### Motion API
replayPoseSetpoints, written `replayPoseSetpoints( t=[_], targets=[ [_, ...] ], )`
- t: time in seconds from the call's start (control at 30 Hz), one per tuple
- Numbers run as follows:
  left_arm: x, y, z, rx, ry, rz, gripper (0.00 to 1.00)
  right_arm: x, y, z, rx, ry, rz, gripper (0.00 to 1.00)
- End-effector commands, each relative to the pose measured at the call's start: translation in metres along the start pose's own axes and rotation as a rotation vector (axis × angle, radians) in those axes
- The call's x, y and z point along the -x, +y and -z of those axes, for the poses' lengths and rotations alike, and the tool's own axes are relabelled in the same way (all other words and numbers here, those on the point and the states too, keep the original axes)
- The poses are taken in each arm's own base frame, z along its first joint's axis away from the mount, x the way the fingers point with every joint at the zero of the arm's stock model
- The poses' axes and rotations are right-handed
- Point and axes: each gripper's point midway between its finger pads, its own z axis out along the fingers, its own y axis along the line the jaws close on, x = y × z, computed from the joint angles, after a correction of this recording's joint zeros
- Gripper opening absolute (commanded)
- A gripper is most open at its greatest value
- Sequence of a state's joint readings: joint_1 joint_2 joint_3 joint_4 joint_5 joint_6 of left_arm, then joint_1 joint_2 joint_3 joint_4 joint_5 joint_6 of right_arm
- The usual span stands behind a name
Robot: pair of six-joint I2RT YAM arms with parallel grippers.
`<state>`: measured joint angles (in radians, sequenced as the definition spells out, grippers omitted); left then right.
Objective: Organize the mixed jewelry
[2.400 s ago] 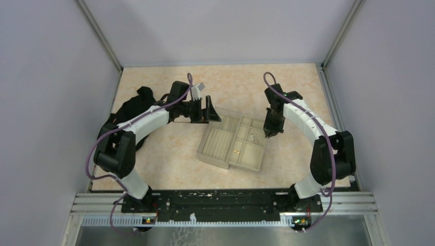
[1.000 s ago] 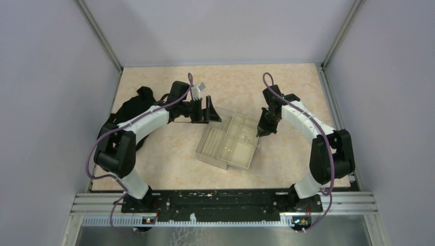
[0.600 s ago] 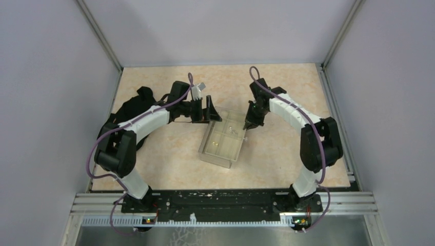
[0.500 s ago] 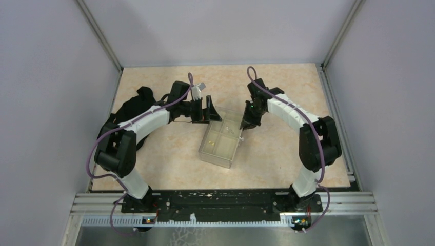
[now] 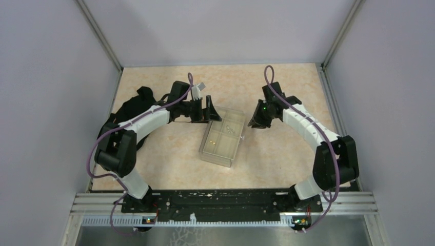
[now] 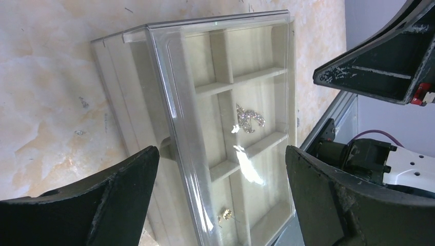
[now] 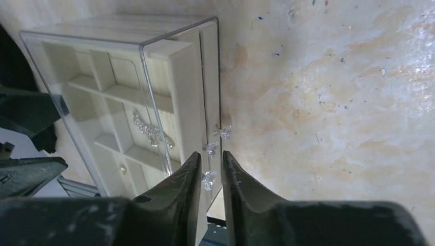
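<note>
The mixed jewelry lies inside a clear plastic box whose beige trays are pushed in. A sparkly silver piece sits in a middle compartment, and a tiny gold piece in another. The right wrist view shows the same silver piece and gold piece. My left gripper stands wide open at the box's far left end, from above. My right gripper is just right of the box. Its jaws are a narrow slit apart, with nothing between them. The wire hoop is out of view.
Three clear knobs stick out of the box's drawer front. A black cloth bundle lies behind the left arm near the left wall. Metal rails edge the tabletop on both sides.
The right gripper pushed the pulled-out trays leftward into the box, shutting them. It then drew back to the right and its jaws parted slightly. The left arm stayed put.
</note>
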<state>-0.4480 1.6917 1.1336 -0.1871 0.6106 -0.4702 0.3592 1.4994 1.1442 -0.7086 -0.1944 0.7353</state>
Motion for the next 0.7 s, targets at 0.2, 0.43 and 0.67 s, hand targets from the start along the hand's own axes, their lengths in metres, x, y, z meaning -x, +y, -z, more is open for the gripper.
replayPoseSetpoints(
  t=[0.2, 0.43, 0.67],
  targets=[
    [0.002, -0.01, -0.002, -0.034, 0.014, -0.024, 0.99, 0.011, 0.006, -0.014, 0.044, -0.035, -0.012, 0.0],
    [0.0, -0.01, -0.004, -0.047, 0.021, -0.01, 0.99, 0.009, 0.053, -0.031, 0.147, 0.015, 0.04, 0.0],
    [0.012, -0.011, 0.002, -0.004, -0.016, -0.022, 0.99, 0.024, 0.053, -0.028, 0.081, -0.024, 0.062, 0.01]
  ],
)
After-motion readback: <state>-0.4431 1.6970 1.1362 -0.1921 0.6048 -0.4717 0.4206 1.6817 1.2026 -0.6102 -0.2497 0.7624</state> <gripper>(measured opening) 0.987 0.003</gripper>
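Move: Just right of the clear box, the right hand has the top drawer's front about 5 cm to its left, 3 cm back and 4 cm lower. The clear box's middle is roughly 11 cm left and 3 cm back, and the silver jewelry in the drawer about 8 cm left and 2 cm back, both some 5 cm down. From the left hand, that drawer front lies about 6 cm right, 5 cm back and 5 cm below. Finishing the closing of its part-open fingers, the right hand first sinks beside the box, then sweeps about 4 cm left while sinking on, 3 cm down in all, and edging forward. Its shut fingertips meet the front of the slightly protruding top drawer and push it into the clear box. ##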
